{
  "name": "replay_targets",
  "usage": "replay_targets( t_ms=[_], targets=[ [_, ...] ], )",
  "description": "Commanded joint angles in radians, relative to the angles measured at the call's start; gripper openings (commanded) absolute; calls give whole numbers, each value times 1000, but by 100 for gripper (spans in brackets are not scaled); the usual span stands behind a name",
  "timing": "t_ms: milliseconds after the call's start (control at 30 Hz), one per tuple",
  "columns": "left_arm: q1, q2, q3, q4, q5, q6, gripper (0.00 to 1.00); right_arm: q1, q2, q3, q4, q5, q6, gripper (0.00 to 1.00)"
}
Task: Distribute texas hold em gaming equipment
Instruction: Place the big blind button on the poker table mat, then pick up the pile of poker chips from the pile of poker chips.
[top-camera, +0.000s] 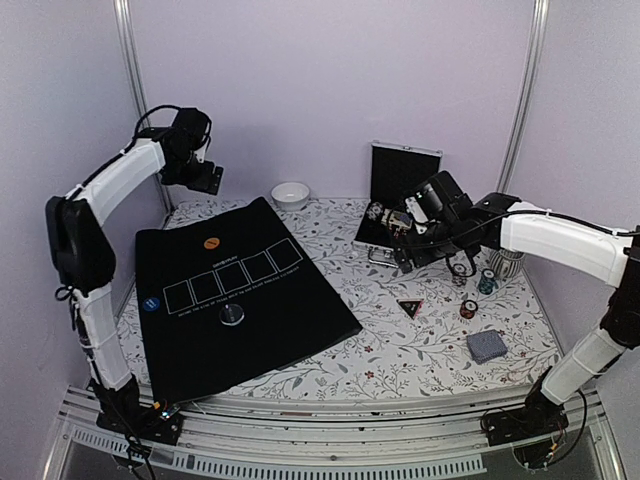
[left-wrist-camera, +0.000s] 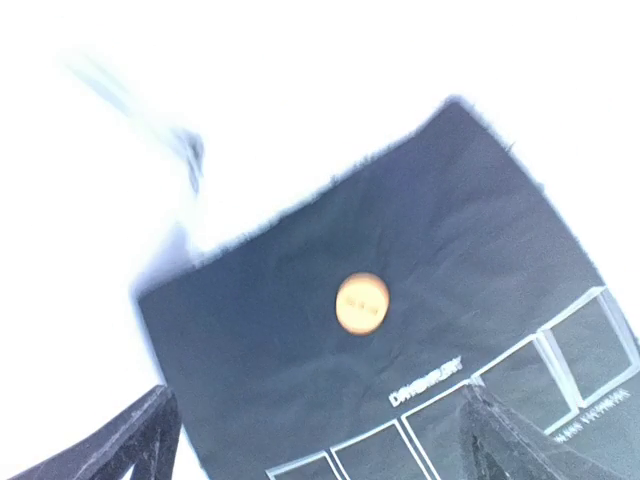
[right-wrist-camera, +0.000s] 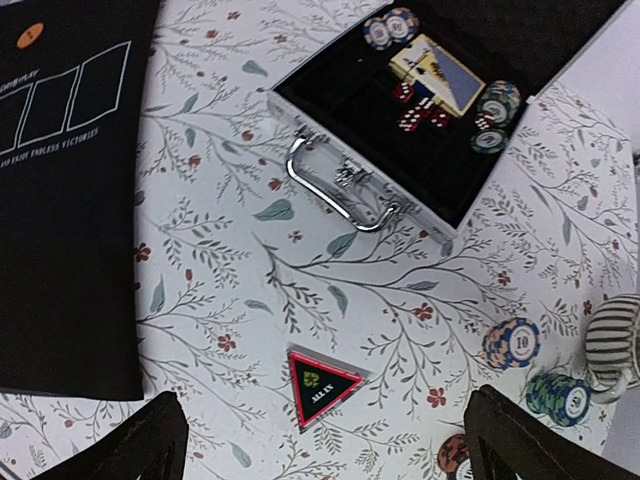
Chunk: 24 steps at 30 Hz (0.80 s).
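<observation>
My right gripper (top-camera: 400, 262) is open and empty above the flowered cloth, between the open case (top-camera: 400, 190) and the black-red triangular marker (top-camera: 410, 307). In the right wrist view the marker (right-wrist-camera: 318, 385) lies between my fingertips (right-wrist-camera: 500, 430), below them. Poker chips (top-camera: 487, 282) lie to the right, more (right-wrist-camera: 492, 105) sit in the case (right-wrist-camera: 330, 110) with a card box. A card deck (top-camera: 486, 346) lies front right. My left gripper (top-camera: 207, 180) hangs open and empty above the mat's far edge, over an orange chip (left-wrist-camera: 362, 303). A grey button (top-camera: 232, 316) and a blue chip (top-camera: 150, 302) lie on the black mat (top-camera: 290, 310).
A small white bowl (top-camera: 290, 194) stands at the back beside the mat. A striped cup (top-camera: 505, 262) stands by the right arm, also in the right wrist view (right-wrist-camera: 612, 340). The case lid stands upright against the back wall.
</observation>
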Motion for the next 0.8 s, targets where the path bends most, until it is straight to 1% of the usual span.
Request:
replay_targets(
  t_ms=[0, 67, 133, 267, 367, 467, 567, 700, 733, 767],
  targets=[
    [-184, -320, -332, 316, -249, 164, 98, -73, -111, -21, 62, 30, 49, 99],
    [-210, -418, -436, 383, -188, 147, 98, -124, -134, -37, 61, -35, 73, 99],
    [-206, -499, -520, 420, -69, 90, 98, -167, -161, -64, 55, -93, 98, 99],
    [-209, -651, -713, 560, 110, 33, 98, -228, -216, -135, -14, -97, 171, 99],
    [-208, -749, -842, 650, 149, -6, 98, -268, -235, -158, -77, -113, 206, 99],
    [-209, -843, -977, 738, 170, -47, 98, -308, -247, -176, -88, -161, 239, 99],
    [-209, -930, -1108, 865, 225, -35, 98, -329, -241, -167, -97, -127, 246, 99],
    [-208, -1007, -1245, 985, 294, -62, 98, -363, -183, -115, -127, -90, 222, 99],
    [-209, -1013, -1262, 995, 312, -61, 98, -367, -159, -91, -140, -94, 209, 98],
    [-207, -1015, -1270, 989, 317, -54, 98, -368, -126, -83, -154, -104, 200, 95]
  ],
)
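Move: Beneath the open left hand, some 22 cm down and 3 cm ahead, 2 cm to its left, lies the big blind button; the small blind button is about 20 cm back and 11 cm left of that hand, the clear disc 23 cm back and 7 cm right. From the right hand the 10 stack stands about 9 cm ahead, 15 right and 16 below, the 50 stack 5 ahead, 21 right, the 100 stack 3 back, 15 right; the all-in triangle is 1 back, 3 right. Drawing back empty and open from the big blind button, the left hand climbs about 10 cm, then sinks by half of that, going some 17 cm back and 8 right as its fingers tip up towards level and swing right. The open right hand travels about 14 cm right, away from the case handle to the chip stacks, rising 4 cm and dipping again, turning some 25 degrees clockwise. ##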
